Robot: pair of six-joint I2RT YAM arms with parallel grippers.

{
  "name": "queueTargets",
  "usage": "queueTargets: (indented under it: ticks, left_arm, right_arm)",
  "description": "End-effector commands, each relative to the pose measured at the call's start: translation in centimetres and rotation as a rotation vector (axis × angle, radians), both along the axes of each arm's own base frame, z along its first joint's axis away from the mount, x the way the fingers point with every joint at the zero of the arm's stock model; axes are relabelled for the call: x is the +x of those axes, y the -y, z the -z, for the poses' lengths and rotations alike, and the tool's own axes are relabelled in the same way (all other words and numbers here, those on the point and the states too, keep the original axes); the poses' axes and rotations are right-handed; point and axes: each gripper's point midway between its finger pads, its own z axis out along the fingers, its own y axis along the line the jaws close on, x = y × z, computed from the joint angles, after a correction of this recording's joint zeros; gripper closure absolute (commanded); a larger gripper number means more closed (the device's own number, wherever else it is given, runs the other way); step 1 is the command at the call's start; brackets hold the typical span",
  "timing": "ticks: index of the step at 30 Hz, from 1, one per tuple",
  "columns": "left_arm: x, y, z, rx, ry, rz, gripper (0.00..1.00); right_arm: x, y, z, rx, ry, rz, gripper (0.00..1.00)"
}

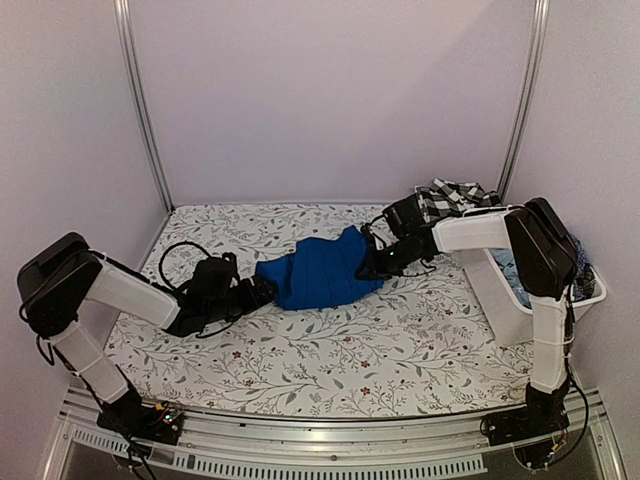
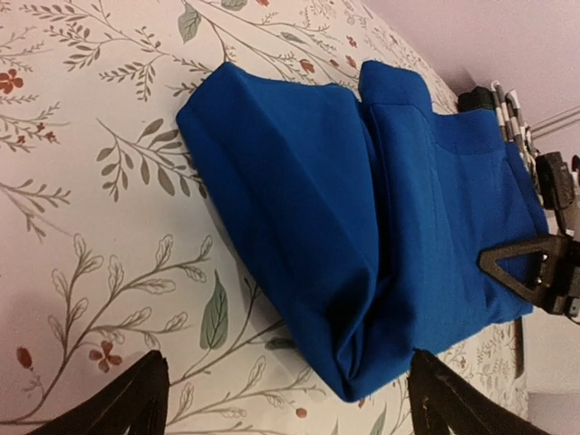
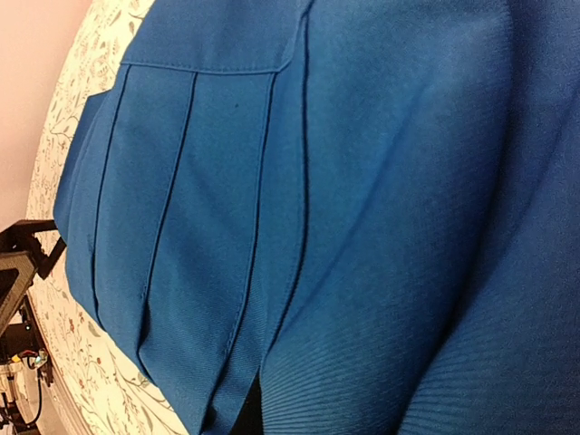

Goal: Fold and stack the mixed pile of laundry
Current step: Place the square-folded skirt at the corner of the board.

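Observation:
The royal blue garment (image 1: 322,272) lies folded on the patterned table cover (image 1: 330,360), at its middle. My left gripper (image 1: 264,291) is at its left end, open. In the left wrist view the garment's corner (image 2: 362,362) lies between the spread fingers (image 2: 127,403). My right gripper (image 1: 370,266) is at the garment's right end. One of its fingers (image 2: 524,270) rests on the cloth in the left wrist view. Blue cloth (image 3: 317,208) fills the right wrist view and hides its fingers. A black-and-white plaid garment (image 1: 452,195) is at the table's back right, and pale blue cloth (image 1: 508,268) is in the white tub (image 1: 512,312).
The white tub stands at the table's right edge, beside the right arm. The black-and-white plaid garment lies beyond its far rim. Grey walls and metal posts (image 1: 140,100) close in the back and sides. Cables loop by the left wrist (image 1: 180,255).

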Motion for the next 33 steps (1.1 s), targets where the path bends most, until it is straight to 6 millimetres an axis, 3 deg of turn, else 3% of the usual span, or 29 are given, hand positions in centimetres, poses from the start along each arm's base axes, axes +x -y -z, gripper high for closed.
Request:
queueTargets:
  ticks: [1, 5, 8, 15, 19, 25, 28, 33]
  left_arm:
    - [2.6, 4.3, -1.1, -0.115, 0.007, 0.125, 0.10]
    - [4.4, 7.1, -0.4, -0.138, -0.001, 0.193, 0.14]
    - [5.7, 8.8, -0.1, -0.150, 0.007, 0.232, 0.22]
    - [9.0, 13.0, 0.1, -0.145, 0.061, 0.344, 0.74]
    - [11.5, 15.6, -2.0, -0.132, 0.158, 0.406, 1.00]
    - [14.2, 18.9, -6.8, -0.129, 0.354, 0.493, 1.00]
    - [15.2, 21.3, -8.7, -0.143, 0.449, 0.553, 1.00]
    - [17.5, 25.3, -11.8, -0.226, 0.603, 0.614, 1.00]
  right_arm:
    - [2.0, 0.7, -0.4, -0.048, 0.065, -0.004, 1.00]
    - [3.0, 1.2, -0.7, -0.081, 0.094, 0.006, 1.00]
    - [3.9, 1.6, -0.8, -0.113, 0.118, 0.013, 1.00]
    - [6.0, 3.0, -1.0, -0.177, 0.174, 0.041, 1.00]
    - [8.3, 4.7, -2.5, -0.246, 0.257, 0.097, 1.00]
    - [11.5, 8.2, -8.1, -0.283, 0.397, 0.201, 1.00]
    - [12.8, 10.0, -11.6, -0.303, 0.485, 0.254, 1.00]
    - [15.0, 13.8, -15.5, -0.340, 0.589, 0.344, 1.00]
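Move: Some 12 cm to the left hand's right, 4 cm ahead and 3 cm below it lies the middle of the square-folded skirt, its near-left corner being closest. The right hand already holds the skirt's other end, with the skirt's middle about 11 cm to its left and level in reach. From the right hand the checked stack by the far corner is some 22 cm to the right and 14 cm ahead; the white basket is roughly 38 cm right, 2 cm nearer. Reaching right and forward, the left hand runs low to the skirt's left end, closes its open fingers and pinches the fabric, then carries on up about 8 cm, turning clockwise some 30 degrees and tipping upward. The right hand keeps its grip, moving about 12 cm forward and 11 cm right towards the checked stack, slowly at first, then rising some 7 cm as its wrist tilts. ##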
